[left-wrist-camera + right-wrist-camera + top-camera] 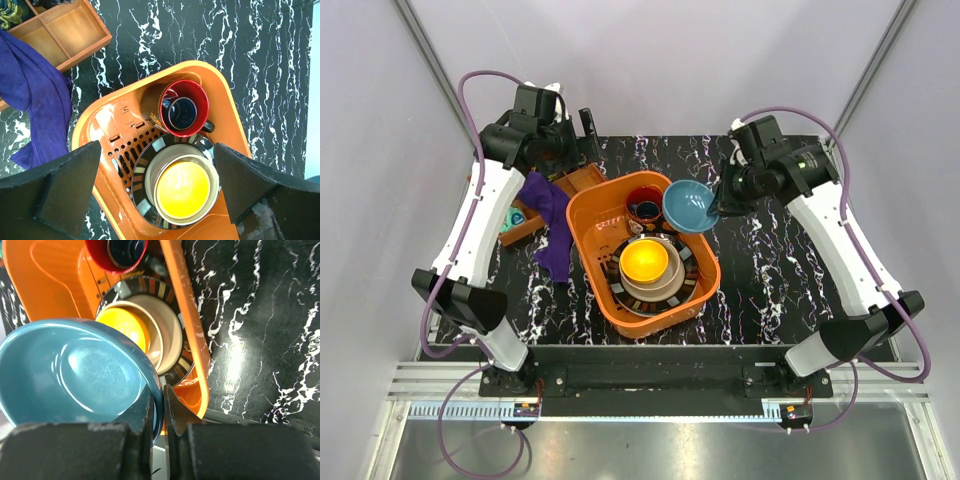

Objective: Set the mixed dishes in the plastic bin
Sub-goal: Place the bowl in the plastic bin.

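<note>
The orange plastic bin [597, 205] sits mid-table. Inside it, an orange-yellow bowl [645, 262] rests in a beige bowl [665, 283] on a dark striped-rim plate [687, 262], and a red mug [645, 204] stands behind them. My right gripper [719, 205] is shut on the rim of a light blue dish [689, 205], holding it tilted over the bin's far right corner. In the right wrist view the right gripper [159, 407] pinches that dish [75, 375] above the bin [50, 285]. My left gripper [156, 150] hangs open high over the bin [225, 95], with nothing between its fingers.
A brown compartment tray [65, 35] lies left of the bin, with a purple cloth [30, 100] draped over its near edge. A teal toy [517, 215] sits in the tray. Bare black marbled tabletop [780, 270] lies to the right of the bin.
</note>
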{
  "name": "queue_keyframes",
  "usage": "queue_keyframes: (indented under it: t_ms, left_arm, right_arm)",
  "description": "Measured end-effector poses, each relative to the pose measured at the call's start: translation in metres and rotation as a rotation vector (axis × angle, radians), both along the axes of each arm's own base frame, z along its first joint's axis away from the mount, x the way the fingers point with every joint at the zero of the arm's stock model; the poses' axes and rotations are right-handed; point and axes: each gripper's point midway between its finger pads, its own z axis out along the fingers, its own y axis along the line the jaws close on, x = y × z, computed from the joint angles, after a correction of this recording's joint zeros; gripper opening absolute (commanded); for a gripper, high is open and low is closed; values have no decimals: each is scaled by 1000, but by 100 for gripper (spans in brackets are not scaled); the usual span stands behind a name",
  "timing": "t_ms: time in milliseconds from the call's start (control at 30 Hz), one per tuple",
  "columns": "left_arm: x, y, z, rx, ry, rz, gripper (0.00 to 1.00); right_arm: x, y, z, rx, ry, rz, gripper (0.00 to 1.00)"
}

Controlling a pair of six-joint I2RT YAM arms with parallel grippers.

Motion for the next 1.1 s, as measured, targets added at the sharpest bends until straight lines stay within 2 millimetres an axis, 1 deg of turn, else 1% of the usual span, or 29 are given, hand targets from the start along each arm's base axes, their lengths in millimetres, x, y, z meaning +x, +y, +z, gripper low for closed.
queue_keyframes:
  t_ms: [200,367,533,700,800,933,1100]
  left_arm:
    - [2,3,0,13,-5,14,99]
    - [2,5,-2,18,-12,24,99]
    - [-3,7,-6,22,0,28,99]
    - [-6,8,0,17,-16,29,99]
    - [-8,8,3,13,-26,30,99]
    - [-10,9,5,11,-30,29,99]
    - [-12,9,0,16,-17,29,99]
  right_arm:
    - [-11,12,-9,-54,-2,50,0]
    - [-15,21,-17,-109,-7,79,0]
    - [-11,33,-38,-172,21,103,0]
    - [-4,45,-61,-236,34,140,0]
    - [-1,48,-71,-259,39,151,0]
    - [2,51,-77,-262,36,159,0]
    - [-1,59,-82,-266,32,188,0]
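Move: My right hand holds the blue bowl by its rim. The yellow bowl stacked in the bin lies about 15 cm to the left, nearly level fore-and-aft (perhaps 1 cm back) and some 18 cm below. The red mug stands about 16 cm farther out than the yellow bowl, and the bin's right rim runs almost straight under my hand, roughly 14 cm down. From my idle left hand, the yellow bowl is about 11 cm back, 14 cm right and 22 cm down. I lower the blue bowl about 8 cm with my right hand while carrying it some 6 cm left, in over the bin's right side towards the yellow bowl. The way starts mostly leftward with a slight draw back that I then undo, and steepens into the descent. My wrist rolls its left side down about 15 degrees and turns a little counter-clockwise; the fingers keep their pinch on the rim. ##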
